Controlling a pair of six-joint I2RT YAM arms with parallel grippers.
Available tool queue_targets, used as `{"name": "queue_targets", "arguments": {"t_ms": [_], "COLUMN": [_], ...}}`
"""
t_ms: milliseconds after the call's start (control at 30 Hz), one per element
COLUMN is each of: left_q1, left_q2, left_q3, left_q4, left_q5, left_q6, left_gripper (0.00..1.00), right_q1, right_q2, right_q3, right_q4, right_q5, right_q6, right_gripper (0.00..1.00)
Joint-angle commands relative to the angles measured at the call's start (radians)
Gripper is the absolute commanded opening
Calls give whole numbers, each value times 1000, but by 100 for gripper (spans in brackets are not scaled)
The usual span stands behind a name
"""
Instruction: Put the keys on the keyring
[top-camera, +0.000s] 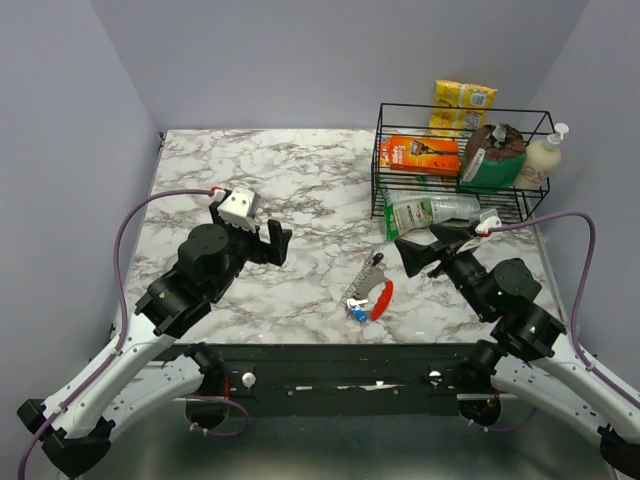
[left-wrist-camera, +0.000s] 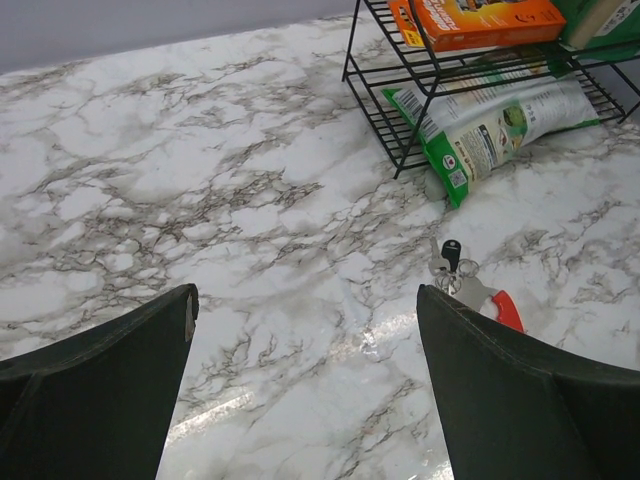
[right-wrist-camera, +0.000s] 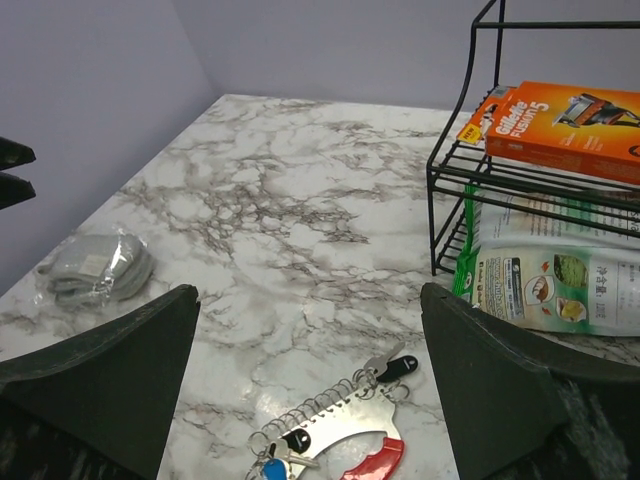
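Note:
The keyring (top-camera: 381, 299) lies flat on the marble near the front middle: a bright red curved piece joined to a silvery plate with a row of small rings. Of the keys, a blue-headed one (top-camera: 357, 314) lies at its near end and a dark-headed one (top-camera: 377, 261) at its far end. The right wrist view shows the keyring (right-wrist-camera: 372, 459), the blue key (right-wrist-camera: 274, 470) and a dark key (right-wrist-camera: 397, 368) just below my open right gripper (right-wrist-camera: 310, 300). My right gripper (top-camera: 425, 245) hovers right of the bunch. My left gripper (top-camera: 277, 243) stands open to its left, empty (left-wrist-camera: 307, 300).
A black wire rack (top-camera: 379, 160) at the back right holds an orange razor box (top-camera: 424, 155), a dark bag (top-camera: 492, 155) and a soap bottle (top-camera: 545, 155). A green-white pouch (top-camera: 430, 212) pokes out from its lower shelf. A grey wrapped bundle (right-wrist-camera: 95, 268) lies far left.

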Motion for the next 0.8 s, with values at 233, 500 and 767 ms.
{"name": "queue_targets", "arguments": {"t_ms": [233,500,767], "left_q1": [-1,1,8], "left_q2": [91,202,294], "left_q3": [-28,-40,-53], "left_q4": [2,40,83], "left_q5": [-15,24,39], "left_q6": [-19,-50,-83], "left_gripper": [99,99,99], "right_q1": [3,3,5], "right_q2": [33,77,120], "right_q3": [-85,-125,-161], "right_q4": [59,89,109], "right_q5": [121,207,287], "right_q6": [-26,-18,-6], "right_gripper": [100,100,100]}}
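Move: The keyring with the red handle lies about 5 cm to the right gripper's left, level with it and some 24 cm below; from the left gripper it is roughly 18 cm to the right, level, and as far down. From the right gripper, the blue key at its near end is about 4 cm back and 7 cm left, the black key at its far end 7 cm ahead and 3 cm left, and the green-and-white bag some 17 cm ahead and 9 cm right. Lower both wide-open grippers together towards the table, each 8 or so cm, easing forward about 3 cm on the way. Bring the left one rightward as well, towards the keyring, tipping its fingers down some 15 degrees; turn the right one roughly 10 degrees clockwise and let its left side dip a little. Touch nothing. ##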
